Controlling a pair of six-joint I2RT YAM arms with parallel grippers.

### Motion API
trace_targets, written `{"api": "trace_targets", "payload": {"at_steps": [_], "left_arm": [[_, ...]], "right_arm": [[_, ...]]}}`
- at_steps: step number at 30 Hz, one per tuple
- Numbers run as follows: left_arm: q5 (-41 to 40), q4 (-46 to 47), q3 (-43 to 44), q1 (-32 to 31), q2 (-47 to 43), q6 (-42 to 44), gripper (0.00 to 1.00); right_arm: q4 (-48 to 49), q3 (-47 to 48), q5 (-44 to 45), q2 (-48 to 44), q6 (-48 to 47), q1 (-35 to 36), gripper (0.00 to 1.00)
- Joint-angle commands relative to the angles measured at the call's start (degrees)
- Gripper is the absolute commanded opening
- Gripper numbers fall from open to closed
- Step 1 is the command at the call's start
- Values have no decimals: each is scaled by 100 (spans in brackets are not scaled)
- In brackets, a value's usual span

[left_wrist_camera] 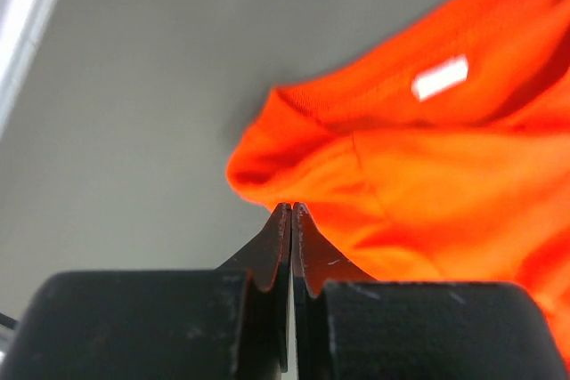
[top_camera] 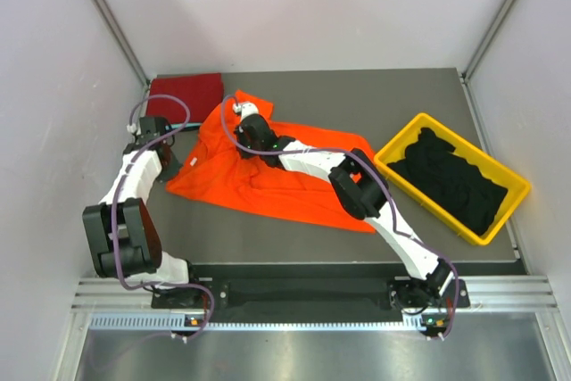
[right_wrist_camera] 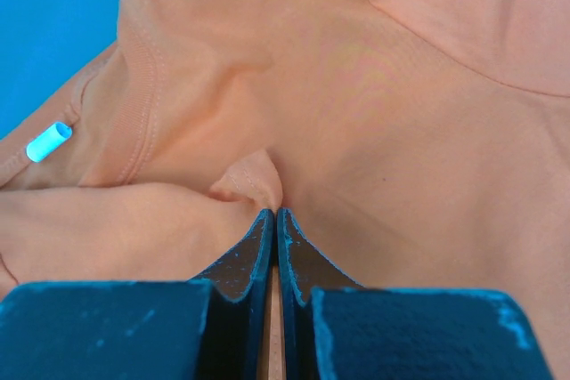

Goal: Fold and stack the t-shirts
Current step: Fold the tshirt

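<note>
The bright orange t-shirt (top_camera: 268,176) lies spread and rumpled across the middle of the table. My left gripper (top_camera: 172,165) is at its left sleeve. In the left wrist view the gripper (left_wrist_camera: 292,207) is shut, its tips above the sleeve's edge (left_wrist_camera: 267,180). My right gripper (top_camera: 239,115) is farther in on the shirt. There it (right_wrist_camera: 276,212) is shut on a small puckered fold of the cloth (right_wrist_camera: 254,175). A dark red t-shirt (top_camera: 186,94) lies folded at the back left corner. Black t-shirts (top_camera: 451,180) are heaped in a bin.
The yellow plastic bin (top_camera: 401,142) stands at the right, angled to the table edge. White walls close in the left, right and back sides. Bare grey table (top_camera: 357,100) shows behind the orange shirt and along the front edge (top_camera: 294,247).
</note>
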Motion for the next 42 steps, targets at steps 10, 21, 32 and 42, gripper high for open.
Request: {"api": "trace_targets", "payload": {"at_steps": [10, 21, 32, 42], "left_arm": [[-153, -17, -214, 0, 32, -898, 0], [-647, 44, -460, 0, -107, -1013, 0], [-893, 281, -513, -70, 190, -951, 0], [-1719, 335, -30, -70, 1367, -1232, 0]], "right_arm": [[242, 204, 96, -324, 139, 32, 0], [224, 169, 149, -359, 148, 32, 0], [233, 178, 140, -377, 201, -3, 0], [312, 81, 131, -403, 262, -21, 0]]}}
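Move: My left hand, empty and shut, hangs over the near left corner of the orange t-shirt; that corner is about 7 cm below me, 3 cm back and 2 cm to my left. The white tag lies some 7 cm farther out and 7 cm to the right of the corner; the red folded stack's middle is roughly 21 cm ahead and 3 cm right of my left hand. From my right hand the corner is about 20 cm left and 9 cm back. I bring my shut left fingers down about 7 cm onto the t-shirt's left corner in two dips, easing back some 2.5 cm first, pausing, then finishing down and to the left. Meanwhile the hand turns counter-clockwise roughly 15 degrees and points more steeply down. My right hand stays put, its shut tips still on the t-shirt. ##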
